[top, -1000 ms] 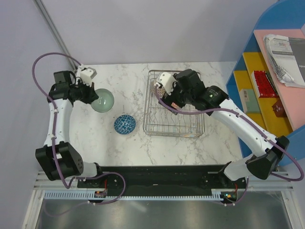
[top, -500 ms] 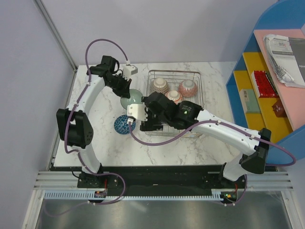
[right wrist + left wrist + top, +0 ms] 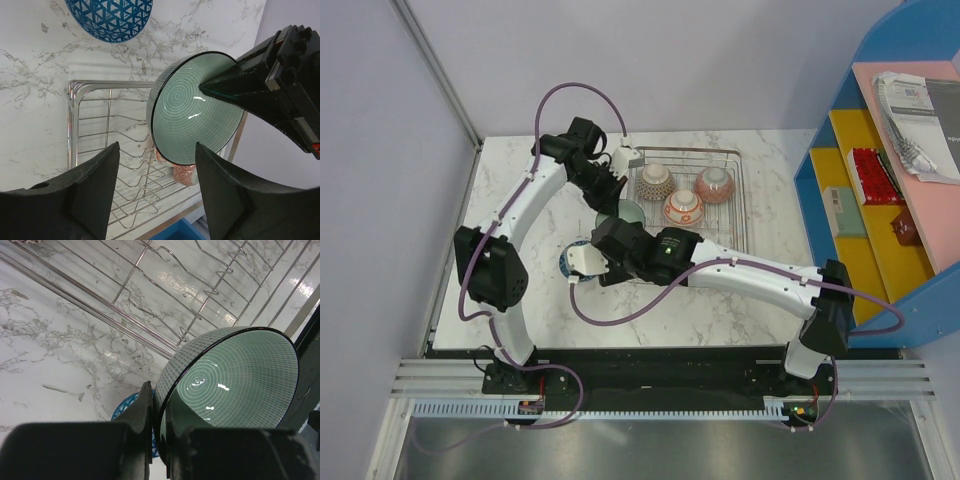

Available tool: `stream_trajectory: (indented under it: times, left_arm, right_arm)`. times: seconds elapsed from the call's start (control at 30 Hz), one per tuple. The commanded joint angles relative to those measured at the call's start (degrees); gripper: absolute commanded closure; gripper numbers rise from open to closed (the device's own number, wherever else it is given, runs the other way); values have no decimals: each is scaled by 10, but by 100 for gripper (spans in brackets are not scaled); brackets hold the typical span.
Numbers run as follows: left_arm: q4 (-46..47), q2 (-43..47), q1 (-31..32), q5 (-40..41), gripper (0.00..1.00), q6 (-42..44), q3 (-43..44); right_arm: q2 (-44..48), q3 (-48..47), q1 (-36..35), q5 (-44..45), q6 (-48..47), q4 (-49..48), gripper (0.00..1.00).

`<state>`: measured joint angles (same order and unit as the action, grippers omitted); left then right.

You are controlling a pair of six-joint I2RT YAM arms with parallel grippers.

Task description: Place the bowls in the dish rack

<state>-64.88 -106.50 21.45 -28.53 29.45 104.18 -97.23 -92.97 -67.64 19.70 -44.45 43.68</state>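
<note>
My left gripper (image 3: pixel 159 435) is shut on the rim of a green ringed bowl (image 3: pixel 235 385), which it holds tilted over the left edge of the dish rack (image 3: pixel 740 215). In the top view this bowl (image 3: pixel 628 212) hangs beside the rack's left edge. Three patterned bowls (image 3: pixel 682 207) sit in the rack's far half. A blue bowl (image 3: pixel 570 258) rests on the marble table, with my right gripper (image 3: pixel 580 262) partly covering it. In the right wrist view the right gripper (image 3: pixel 156 150) is open with nothing held. Beyond it are the green bowl (image 3: pixel 195 115) and the blue bowl (image 3: pixel 110 17).
A blue, yellow and pink shelf unit (image 3: pixel 910 150) stands to the right of the table. The rack's upright wire tines (image 3: pixel 200 305) lie just beyond the held bowl. A grey wall closes the left side. The two arms cross close together by the rack's left edge.
The left arm has carried the green bowl right, up to the rack's left edge. The right arm has swung out of the rack to the held green bowl, its jaws narrowing.
</note>
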Motion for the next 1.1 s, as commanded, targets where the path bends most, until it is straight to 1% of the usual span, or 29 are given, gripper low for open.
stream_trajectory:
  times: [0.0,0.23,0.37,0.43,0.47,0.5,0.53,0.73,0.83,0.87,0.93,0.97,1.0,1.07]
  left_arm:
    - [-14,31,18,-13,98,10,0]
    - [-18,56,49,-4,98,4,-10]
    - [-22,66,60,4,98,3,-12]
    - [-22,68,60,8,98,3,-11]
    - [-22,68,60,10,98,4,-12]
    - [-23,68,61,12,98,4,-13]
    - [-22,67,60,11,98,4,-14]
    - [-22,61,61,12,98,3,-16]
    - [-21,62,61,12,98,3,-17]
    - [-22,62,61,13,98,3,-17]
    - [-21,62,61,14,98,3,-20]
    - [-22,62,61,14,98,4,-21]
    - [-21,62,61,14,98,3,-21]
    - [-21,62,61,13,98,4,-23]
  right_arm:
    - [-10,-27,0,25,-13,-16,31]
    - [-24,-26,1,28,-13,-12,32]
    - [-33,-27,7,27,-12,-4,40]
    - [-37,-29,7,24,-8,7,46]
    - [-38,-31,6,24,-7,12,51]
    - [-42,-35,6,23,-6,23,59]
    - [-45,-39,7,23,-4,28,61]
    - [-70,-64,6,27,-1,72,64]
    - [-81,-78,7,31,-1,89,70]
    - [-83,-80,8,31,-1,96,77]
    - [-89,-85,7,35,-1,100,83]
    - [-91,-86,7,35,0,105,93]
    - [-93,-87,6,36,1,105,98]
    - [-93,-87,7,34,2,105,100]
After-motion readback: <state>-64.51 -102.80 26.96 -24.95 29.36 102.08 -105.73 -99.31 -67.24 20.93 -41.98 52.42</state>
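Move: The left hand already pinches the green bowl's rim, the bowl's middle about 5 cm to its right and 2 cm back; the rack's middle is 16 cm right and 1 back. From the open right hand the bowl's middle lies some 8 cm straight ahead and 5 below, the blue bowl 13 left and 2 back, the orange-patterned bowl 10 ahead and 11 right, both well below. The right hand sinks about 4 cm with its fingers either side of the green bowl's near rim, its left side dipping some 10 degrees, and closes them steadily until they pinch the rim. Meanwhile the left hand keeps its pinch on the far-left rim and brings the bowl about 3 cm back and 2 cm right towards the right fingers, rising slightly, then all but holds still. ##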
